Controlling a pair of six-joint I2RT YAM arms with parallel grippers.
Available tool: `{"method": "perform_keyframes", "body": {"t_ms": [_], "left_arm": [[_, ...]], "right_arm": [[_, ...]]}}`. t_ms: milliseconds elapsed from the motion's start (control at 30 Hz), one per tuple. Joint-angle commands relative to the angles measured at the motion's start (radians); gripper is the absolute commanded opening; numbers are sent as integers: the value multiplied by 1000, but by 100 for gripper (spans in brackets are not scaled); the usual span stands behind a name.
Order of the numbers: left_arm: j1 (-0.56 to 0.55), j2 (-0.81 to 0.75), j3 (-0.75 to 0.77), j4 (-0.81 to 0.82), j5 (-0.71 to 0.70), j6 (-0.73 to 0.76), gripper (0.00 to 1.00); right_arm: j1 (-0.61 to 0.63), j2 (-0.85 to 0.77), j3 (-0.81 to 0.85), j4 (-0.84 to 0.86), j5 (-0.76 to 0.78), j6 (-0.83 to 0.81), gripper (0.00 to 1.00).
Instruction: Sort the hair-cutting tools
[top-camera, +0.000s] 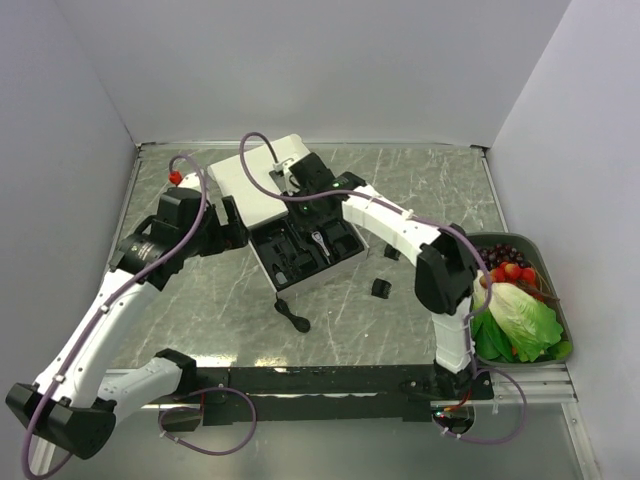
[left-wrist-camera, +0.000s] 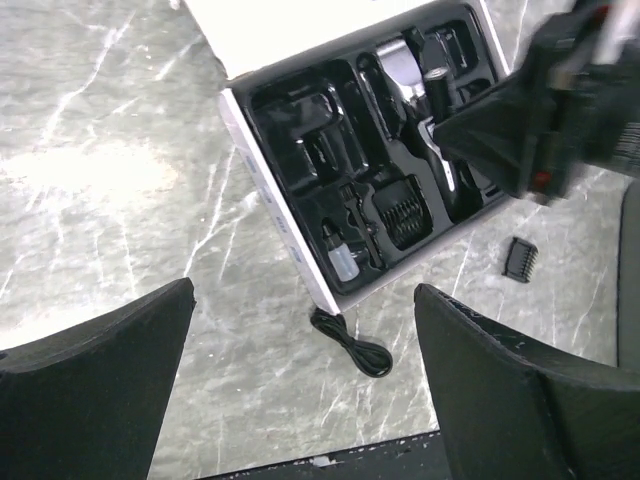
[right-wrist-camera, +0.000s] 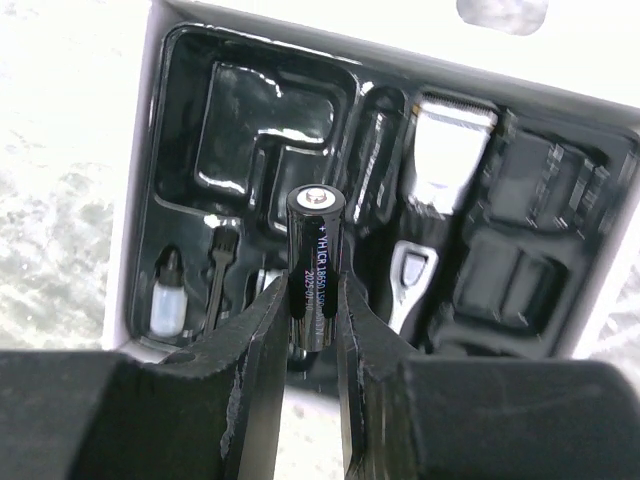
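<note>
The white box's black tray (top-camera: 290, 262) lies mid-table. In it rests the black hair clipper, its silver blade end (right-wrist-camera: 452, 150) at the far side, also in the left wrist view (left-wrist-camera: 400, 75). A comb attachment (left-wrist-camera: 400, 215) sits in a tray slot. Two small black attachments lie loose on the table (top-camera: 381, 288) (top-camera: 390, 252); one shows from the left wrist (left-wrist-camera: 522, 260). My right gripper (right-wrist-camera: 315, 290) hangs over the tray, shut on an upright black cylindrical battery (right-wrist-camera: 317, 240). My left gripper (left-wrist-camera: 302, 290) is open and holds nothing, just left of the box (top-camera: 235, 225).
A coiled black cable (top-camera: 293, 315) lies on the marble top in front of the box. A small oil bottle (right-wrist-camera: 165, 300) and a brush (right-wrist-camera: 220, 275) occupy tray slots. A grey bin (top-camera: 563, 310) of vegetables stands at the right edge. Grey walls enclose the table.
</note>
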Motion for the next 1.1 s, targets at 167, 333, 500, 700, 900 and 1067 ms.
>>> {"method": "perform_keyframes", "body": {"t_ms": [167, 333, 500, 700, 900, 1067], "left_arm": [[-2, -55, -17, -36, -24, -48, 97], [-2, -80, -49, -34, -19, -29, 97], [-2, -77, -49, -28, -18, -14, 97], [-2, -63, -46, -22, -9, 0, 96], [-2, -55, -43, -21, -6, 5, 97], [-2, -46, -42, -24, 1, 9, 97]], "right_arm": [[1, 164, 147, -52, 22, -64, 13], [0, 218, 190, -62, 58, -79, 14], [-2, 249, 224, -69, 77, -74, 15], [-2, 295, 260, -81, 106, -68, 16], [-8, 306, 245, -63, 106, -48, 18], [-8, 318, 245, -66, 106, -38, 31]]}}
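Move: The battery is in the right hand's fingers; the narrow empty slot beside the clipper head lies about 5 cm ahead of that hand, 1 cm left and 10 cm below. The hair clipper's middle is 1 cm ahead, 4 cm right, the large empty pocket 3 cm ahead, 7 cm left, both 10 cm down; the open white lid lies 16 cm ahead, 7 cm left. From the left hand the slot is some 12 cm ahead, 12 cm right and 19 cm below. The battery, still pinched in the right hand, is brought down about 8 cm and forward some 4 cm towards the narrow slot: a quick drop at first, a lift of barely 1 cm while creeping forward, then a slower sinking. The wrist tilts about 10 degrees so the fingers point more steeply down. Meanwhile the empty, open left hand draws back and down a couple of centimetres. ##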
